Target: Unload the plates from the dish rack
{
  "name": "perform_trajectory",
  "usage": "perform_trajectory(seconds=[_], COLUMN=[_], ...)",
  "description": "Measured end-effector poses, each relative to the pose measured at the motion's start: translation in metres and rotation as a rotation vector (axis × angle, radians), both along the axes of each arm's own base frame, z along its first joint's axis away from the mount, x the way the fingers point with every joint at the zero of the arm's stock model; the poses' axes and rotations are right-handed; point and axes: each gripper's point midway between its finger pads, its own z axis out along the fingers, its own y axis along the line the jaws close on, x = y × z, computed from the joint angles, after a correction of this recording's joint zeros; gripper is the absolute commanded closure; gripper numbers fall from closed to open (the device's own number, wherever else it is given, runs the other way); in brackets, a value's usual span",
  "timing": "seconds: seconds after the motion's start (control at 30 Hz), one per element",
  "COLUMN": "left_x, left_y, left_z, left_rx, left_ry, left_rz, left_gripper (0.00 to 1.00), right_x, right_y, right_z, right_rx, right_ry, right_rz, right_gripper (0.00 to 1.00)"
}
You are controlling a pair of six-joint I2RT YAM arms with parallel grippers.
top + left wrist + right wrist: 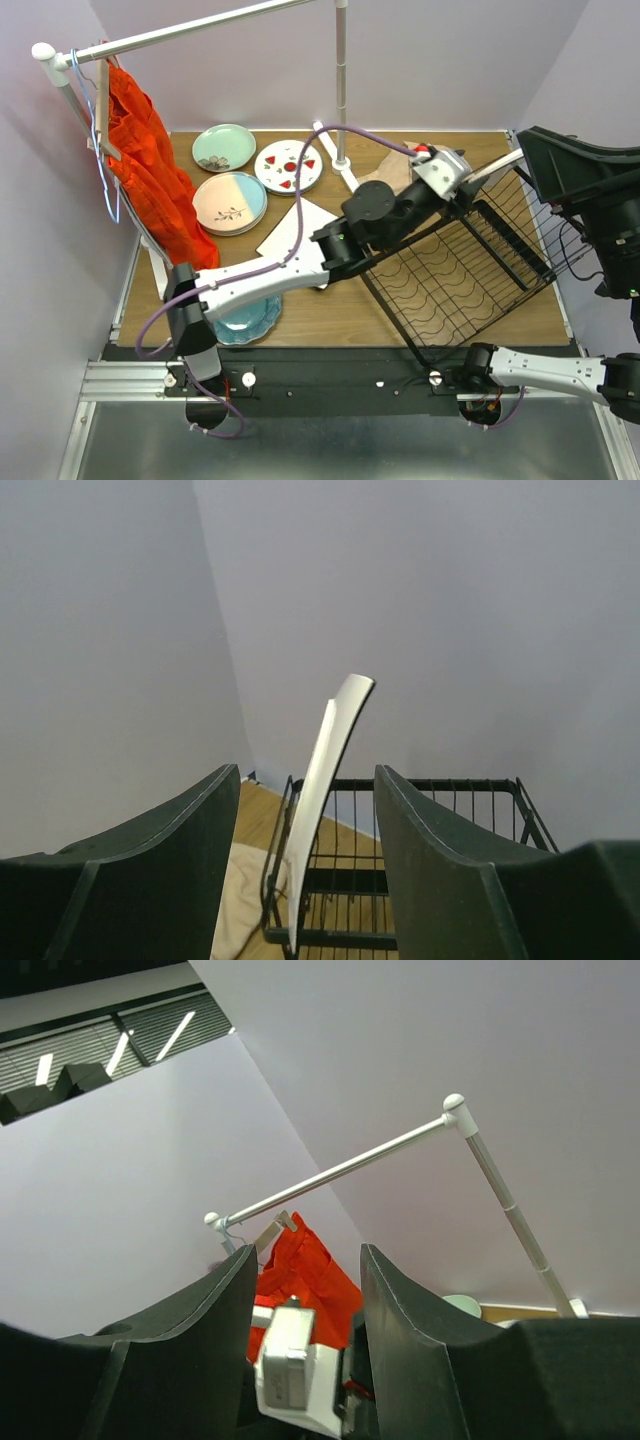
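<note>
One pale plate (335,730) stands on edge in the upright section of the black wire dish rack (440,784), seen edge-on in the left wrist view. My left gripper (308,780) is open with a finger on each side of that plate and gaps showing both sides. From above, the left gripper (468,187) reaches over the dish rack (450,290) to the plate (498,165). My right gripper (535,150) hangs raised at the rack's right side; the right gripper (308,1255) is open and holds nothing. Five other plates lie on the table.
On the table lie a pale green plate (224,147), a red-spotted one (288,166), a pink-and-blue one (230,203), a white square one (297,228) and a teal scalloped one (245,320) under my left arm. A beige cloth (395,172) lies behind the rack. A white clothes rail (342,80) holds an orange garment (150,170).
</note>
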Motion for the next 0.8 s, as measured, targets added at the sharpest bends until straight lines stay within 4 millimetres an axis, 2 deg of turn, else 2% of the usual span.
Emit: perform_trajectory(seconds=[0.17, 0.27, 0.43, 0.8], left_x=[-0.001, 0.005, 0.012, 0.033], left_y=[-0.042, -0.059, -0.075, -0.101], left_z=[-0.014, -0.028, -0.049, -0.073], left_rx=[0.043, 0.079, 0.141, 0.209], left_ry=[-0.051, -0.07, -0.107, -0.179], left_rz=[-0.007, 0.004, 0.027, 0.076], left_gripper=[0.35, 0.35, 0.32, 0.32], right_x=[-0.008, -0.011, -0.013, -0.015], right_y=[-0.016, -0.02, -0.025, -0.03], right_z=[0.004, 0.006, 0.006, 0.004], right_rx=[0.03, 0.039, 0.046, 0.051], right_ry=[-0.015, -0.02, -0.023, -0.026], right_rz=[0.0, 0.001, 0.0, 0.0], right_gripper=[0.46, 0.46, 0.46, 0.46])
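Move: The pale plate still standing on edge in the dish rack lies about 12 cm ahead of the left hand, 13 cm to its right and some 14 cm below. The rack's middle is nearly level fore and aft with that hand, about 2 cm ahead, 13 cm to its right and well below. The beige cloth lies roughly 20 cm straight ahead, on the table. From the right hand, the plate is about 19 cm ahead, 10 cm right and far lower. Towards the standing plate comes the left hand, fingers still open and empty, swinging right some 10 cm, sinking about 7 cm as it slows, and easing a little forward. The wrist rolls about 15 degrees clockwise as seen from behind the hand. Meanwhile the right hand backs off about 3 cm, mostly to its left-hand neighbour's far side, rightward. ##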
